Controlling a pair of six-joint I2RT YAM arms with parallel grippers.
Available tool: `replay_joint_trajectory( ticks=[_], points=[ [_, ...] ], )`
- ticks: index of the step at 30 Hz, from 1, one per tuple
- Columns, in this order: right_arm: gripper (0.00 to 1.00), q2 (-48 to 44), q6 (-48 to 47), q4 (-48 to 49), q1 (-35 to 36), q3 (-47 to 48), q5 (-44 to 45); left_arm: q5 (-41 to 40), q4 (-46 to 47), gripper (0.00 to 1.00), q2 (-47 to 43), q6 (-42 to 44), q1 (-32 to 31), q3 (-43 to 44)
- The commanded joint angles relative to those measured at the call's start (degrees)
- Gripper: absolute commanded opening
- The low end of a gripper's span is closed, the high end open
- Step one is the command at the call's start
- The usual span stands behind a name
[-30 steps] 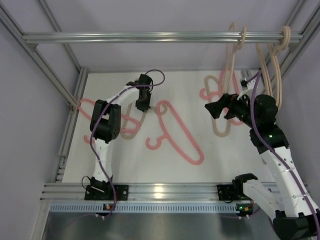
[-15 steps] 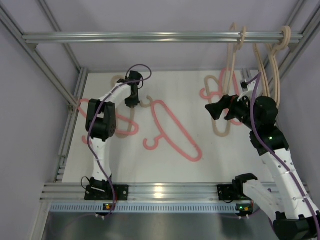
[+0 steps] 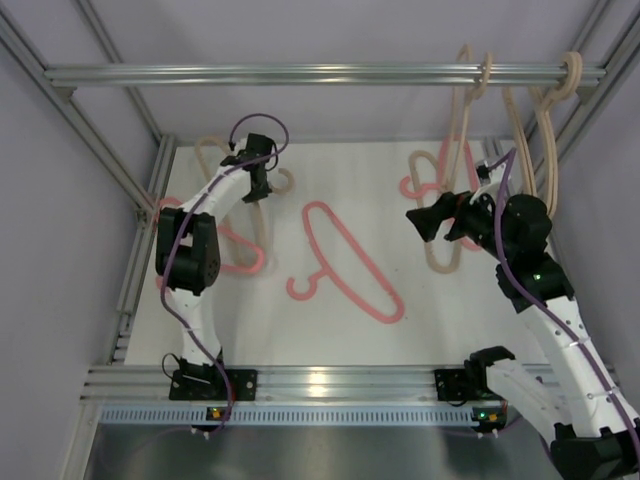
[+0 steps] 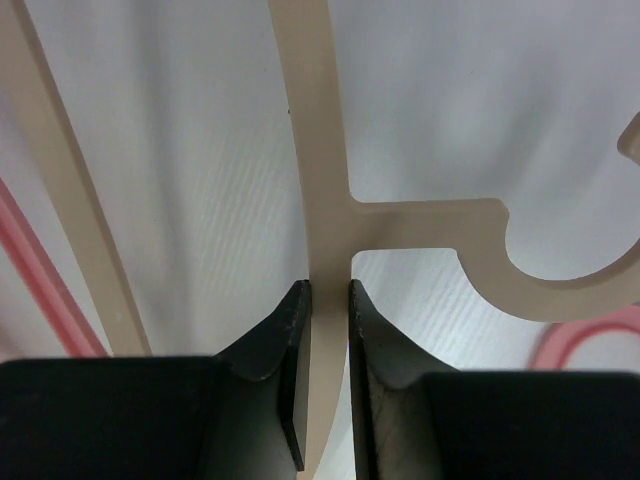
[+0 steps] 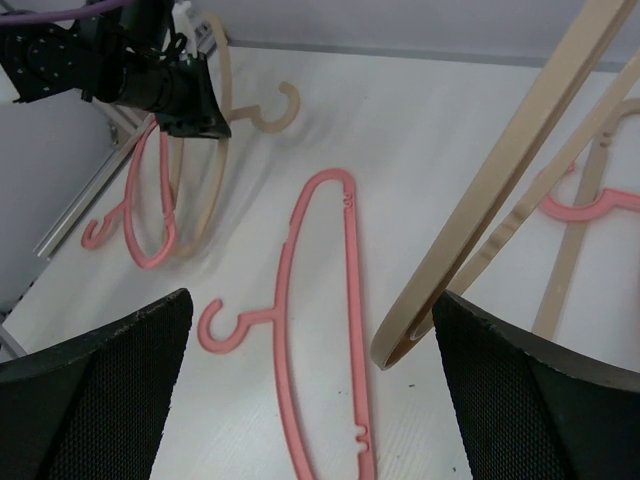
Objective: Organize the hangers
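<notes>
My left gripper (image 3: 257, 193) (image 4: 328, 292) is shut on the straight bar of a beige hanger (image 3: 286, 183) (image 4: 326, 170), just below its hook, at the back left of the table. A pink hanger (image 3: 240, 262) lies partly under that one. Another pink hanger (image 3: 345, 265) (image 5: 284, 300) lies flat in the middle. My right gripper (image 3: 432, 222) (image 5: 312, 300) hangs open above the table's right side, holding nothing. Close in front of it is the lower end of a beige hanger (image 5: 500, 190). Beige hangers (image 3: 465, 110) hang by their hooks from the overhead rail (image 3: 300, 75).
A third pink hanger (image 3: 422, 182) and a beige one (image 3: 443, 255) lie at the back right under the hung hangers. Aluminium frame posts (image 3: 150, 190) run along the table's left edge. A frame beam (image 3: 330, 380) crosses the near edge.
My left arm has swung toward the back left, carrying the beige hanger with it, so its hook now sits farther back. The right arm has barely moved.
</notes>
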Motion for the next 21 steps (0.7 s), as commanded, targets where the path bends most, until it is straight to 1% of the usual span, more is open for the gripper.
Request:
replay_joint_trajectory(
  ticks=[1,3,4,7,8,10,11,14,15,16,17,18,19,21],
  points=[
    [0.99,0.1,0.82,-4.07,2.19,-1.6,-2.52,1.26,9.12,0.0,-8.81,-6.56,0.31,-2.98],
    [1.0,0.1,0.65,-3.81,2.46,-1.69,-2.6,3.55,12.36,0.0,-10.91,-8.33,0.31,-4.31],
    [0.99,0.19,0.56,-3.63,2.55,-1.86,-2.69,6.08,12.9,0.0,-11.27,-10.34,0.31,-4.66],
    [0.99,0.45,0.21,-2.67,3.6,-2.13,-3.04,10.31,15.63,0.0,-12.77,-14.55,0.31,-6.07],
    [0.99,0.45,-0.14,-2.49,4.56,-2.13,-2.87,13.28,16.42,0.0,-13.73,-15.53,0.31,-7.2],
    [0.99,0.98,-0.49,-2.05,5.79,-2.22,-2.43,15.94,18.44,0.0,-14.7,-18.86,0.05,-8.35],
    [0.99,1.16,-0.67,-1.35,7.37,-2.3,-1.39,18.47,19.4,0.0,-16.36,-19.93,-0.13,-10.18],
    [0.99,2.3,-0.58,0.76,11.68,-3.01,1.42,22.0,23.62,0.0,-20.57,-24.14,-1.62,-13.62],
    [0.99,3.34,-0.58,2.59,13.08,-3.18,2.48,22.54,24.85,0.0,-21.9,-25.29,-2.23,-16.33],
    [0.99,3.88,-0.58,3.57,15.88,-3.36,4.49,22.63,27.04,0.0,-24.35,-27.39,-3.54,-17.66],
    [0.99,4.58,-0.67,4.62,17.21,-3.45,5.56,22.63,28.19,0.0,-25.68,-28.37,-4.16,-19.06],
    [1.0,6.5,-0.67,6.46,18.62,-3.45,6.79,24.46,29.25,0.0,-27.08,-29.51,-4.95,-21.95],
    [0.99,7.48,-1.02,7.35,21.15,-3.27,8.71,24.65,31.52,0.0,-28.4,-31.61,-6.35,-23.46],
    [0.99,11.15,-1.2,9.54,23.37,-2.84,11.09,23.96,33.82,0.0,-32.62,-33.03,-8.03,-26.27]
  ],
)
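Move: The left hand already grips a beige hanger clear of the table; the open right gripper it goes to is about 39 cm to its right, 20 cm back and 22 cm higher. The loose middle pink hanger lies some 26 cm right, 15 cm back and 7 cm below the left hand. From the right hand, the held hanger's middle is roughly 45 cm left, 18 cm ahead and 22 cm down. Left hand lifts its beige hanger about 10 cm, carrying it 12 cm rightward while the open right hand approaches leftward. ##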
